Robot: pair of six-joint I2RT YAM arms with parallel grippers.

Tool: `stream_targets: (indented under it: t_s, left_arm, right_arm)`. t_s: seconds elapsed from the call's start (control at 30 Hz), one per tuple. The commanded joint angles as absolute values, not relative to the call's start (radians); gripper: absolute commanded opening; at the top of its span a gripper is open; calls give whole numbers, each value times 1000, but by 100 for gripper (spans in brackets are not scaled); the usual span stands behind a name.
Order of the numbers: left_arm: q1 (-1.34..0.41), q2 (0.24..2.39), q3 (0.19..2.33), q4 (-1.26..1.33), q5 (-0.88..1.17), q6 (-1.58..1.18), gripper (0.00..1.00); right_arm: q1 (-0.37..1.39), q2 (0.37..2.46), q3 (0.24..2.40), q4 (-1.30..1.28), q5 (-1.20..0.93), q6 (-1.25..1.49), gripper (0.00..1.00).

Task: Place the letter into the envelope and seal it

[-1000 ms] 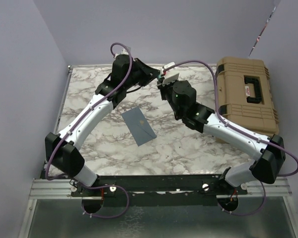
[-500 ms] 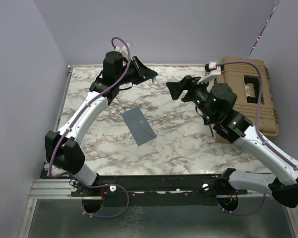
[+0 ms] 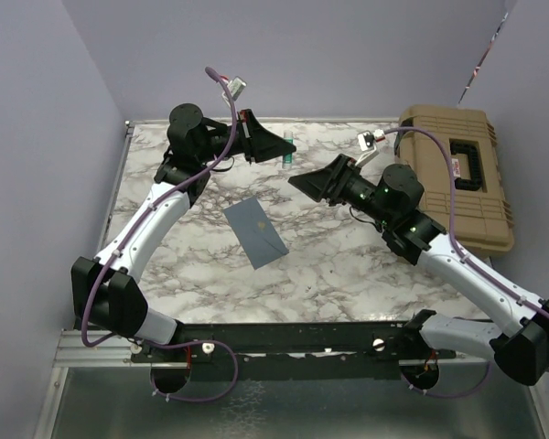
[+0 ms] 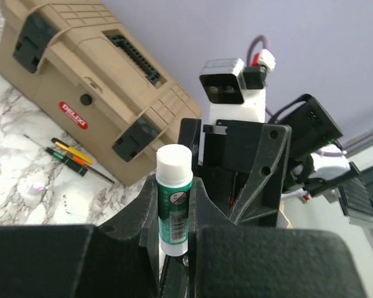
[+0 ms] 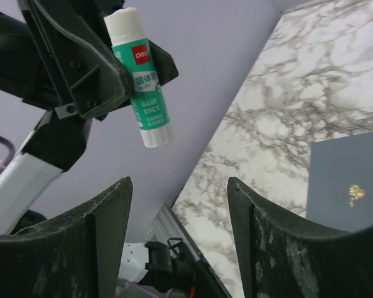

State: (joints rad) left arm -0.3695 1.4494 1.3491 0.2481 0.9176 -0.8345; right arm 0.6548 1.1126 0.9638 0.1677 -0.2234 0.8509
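Observation:
The slate blue-grey envelope (image 3: pixel 254 232) lies flat on the marble table, mid-left; its corner with a small gold emblem shows in the right wrist view (image 5: pixel 345 181). The tan letter is not in view. My left gripper (image 3: pixel 280 146) is raised above the far part of the table and shut on a green and white glue stick (image 4: pixel 174 198), which also shows in the right wrist view (image 5: pixel 138 77). My right gripper (image 3: pixel 304 182) is open and empty in the air. It points at the glue stick from a short way off.
A tan hard case (image 3: pixel 457 174) stands at the far right of the table; it also shows in the left wrist view (image 4: pixel 93 81). A few pens (image 4: pixel 74 158) lie on the marble beside it. Purple walls close the left and back.
The two grippers were close together at the far centre and have parted. My left gripper has lifted with the glue stick. My right arm swung right, then turned its open gripper towards the stick.

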Motion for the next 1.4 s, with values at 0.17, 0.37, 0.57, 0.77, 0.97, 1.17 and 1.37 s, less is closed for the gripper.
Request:
stream_targets:
  t_s: [0.17, 0.37, 0.57, 0.77, 0.97, 1.17, 1.37]
  left_arm:
    - [-376, 1432, 1317, 469, 1015, -978, 0]
    - [-382, 1421, 1299, 493, 1009, -998, 0]
    - [-382, 1414, 1282, 502, 1002, -1005, 0]
    - [-382, 1414, 1282, 510, 981, -1026, 0]
    - [-386, 1410, 1276, 517, 925, -1070, 0]
    - [-390, 1407, 1246, 440, 736, -1132, 0]
    - [-439, 1462, 1405, -24, 436, -984, 0]
  right_arm:
    - [650, 1178, 985, 407, -399, 906, 57]
    - [649, 1222, 1004, 457, -406, 904, 52]
    - [649, 1239, 1004, 518, -402, 919, 47]
    - [646, 1261, 1017, 524, -411, 925, 31]
    - [646, 1292, 1065, 433, -395, 858, 1]
    - [646, 1356, 1204, 157, -208, 533, 1]
    - [654, 1482, 1314, 15, 83, 236, 1]
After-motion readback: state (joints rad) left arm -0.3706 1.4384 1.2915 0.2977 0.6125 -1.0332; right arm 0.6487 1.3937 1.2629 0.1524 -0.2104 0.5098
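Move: The glue stick is pinched near its middle between the left fingertips, tilted with one end up and forward. From the right hand, which is empty and open, its middle lies about 6 cm ahead, 3 cm to the left and 3 cm higher. The envelope lies on the table, roughly 9 cm ahead of the right hand, 11 cm to its left and 34 cm below, and about 4 cm ahead, 8 cm left and 37 cm below the left hand. The right hand eases left and up, some 3 cm each way, to the lower, nearer white end of the glue stick and shuts its wide-open fingers on it, while the left hand keeps its pinch around the middle and draws back about 2 cm, rising slightly. With both hands now holding the stick, they swing forward together about 6 cm, sinking a little near the end, the left hand turning some 20 degrees counter-clockwise and the right wrist rolling so that its left side dips. ##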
